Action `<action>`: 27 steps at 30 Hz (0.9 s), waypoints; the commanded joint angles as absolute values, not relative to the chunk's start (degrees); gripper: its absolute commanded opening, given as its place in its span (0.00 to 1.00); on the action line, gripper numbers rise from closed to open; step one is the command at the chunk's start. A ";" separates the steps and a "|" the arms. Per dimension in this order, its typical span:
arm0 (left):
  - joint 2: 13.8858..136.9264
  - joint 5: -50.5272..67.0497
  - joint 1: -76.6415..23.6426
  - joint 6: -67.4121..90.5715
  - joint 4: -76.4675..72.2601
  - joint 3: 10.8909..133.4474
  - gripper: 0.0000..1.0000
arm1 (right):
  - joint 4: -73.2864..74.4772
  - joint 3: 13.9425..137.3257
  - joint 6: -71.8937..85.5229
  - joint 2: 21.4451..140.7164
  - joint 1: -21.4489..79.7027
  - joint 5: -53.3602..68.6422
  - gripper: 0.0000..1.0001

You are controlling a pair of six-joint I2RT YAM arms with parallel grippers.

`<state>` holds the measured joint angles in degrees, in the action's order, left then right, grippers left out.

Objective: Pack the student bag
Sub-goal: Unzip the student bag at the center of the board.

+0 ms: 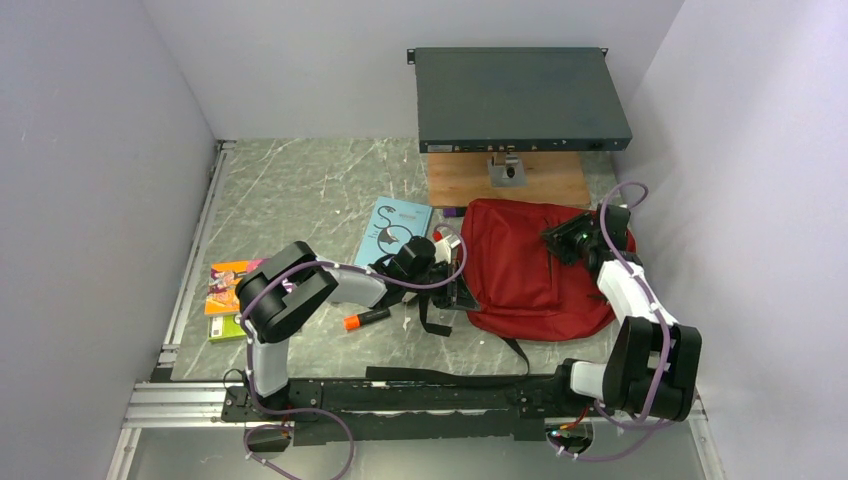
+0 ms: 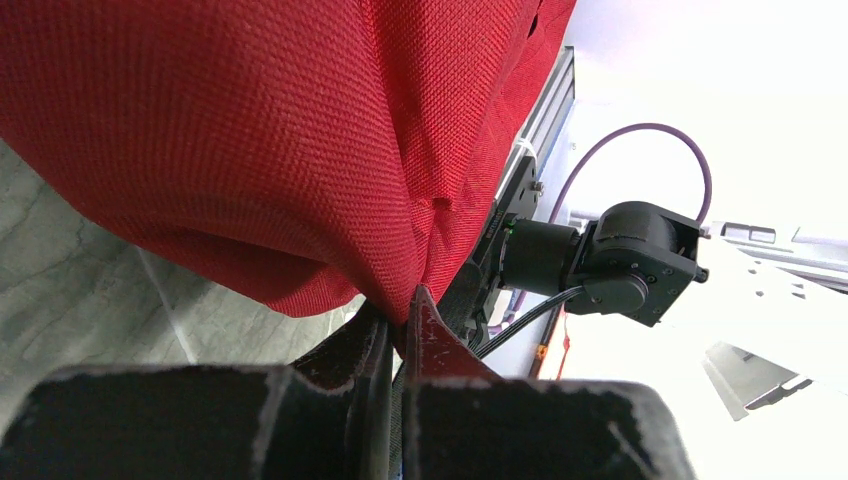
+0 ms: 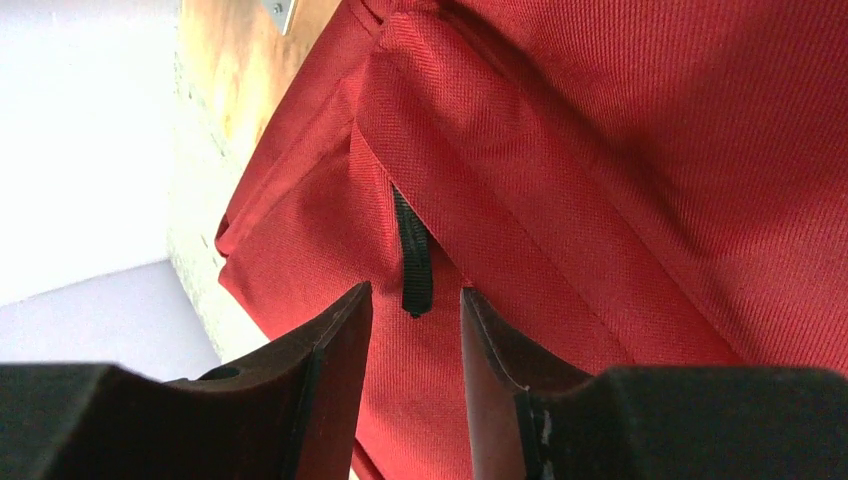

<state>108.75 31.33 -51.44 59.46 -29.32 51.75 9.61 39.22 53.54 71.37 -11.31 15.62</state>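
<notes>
The student bag, a dark red fabric backpack, lies flat on the table right of centre, one black strap trailing toward the near edge. My left gripper is at the bag's left edge. In the left wrist view the left gripper is shut on a pinched fold of the bag's red fabric. My right gripper hovers over the bag's upper right part. In the right wrist view the right gripper stands open, with a short black zipper pull tab just beyond the gap, untouched.
A light blue book lies left of the bag, and an orange marker sits below it. A colourful book and a green item lie at the far left. Behind the bag are a wooden board and a dark flat box.
</notes>
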 commanded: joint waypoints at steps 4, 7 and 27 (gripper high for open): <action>108.71 32.52 -51.66 58.60 -30.89 51.77 0.00 | 0.65 37.95 52.64 73.97 -13.18 17.30 0.39; 108.58 32.35 -51.67 57.83 -29.97 51.85 0.00 | -1.57 38.06 52.35 75.07 -13.74 18.46 0.38; 107.07 30.05 -51.62 54.05 -25.56 52.82 0.00 | 7.01 42.65 39.04 76.49 -13.98 21.62 0.00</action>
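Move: The black zipper pull on the student bag's fold lies just under the open right fingertips, about 2 cm ahead, level sideways and some 2 cm below. From that hand, the bag corner held by the left fingers is roughly 15 cm back and 15 cm left. The wooden board is about 12 cm ahead, 8 cm left and well below. From the left hand, the zipper pull is about 15 cm ahead and 15 cm to the right, slightly higher. Forward and slightly down, about 2 cm out, the right hand eases its fingertips onto the black zipper pull, drifting a little right and then partly back left. On the way the fingers go from nearly half open to shut, pinching the strip where it comes out from under the red fold; near the end the wrist turns slightly counter-clockwise. The left hand keeps its pinch on the bag's near-left corner. ##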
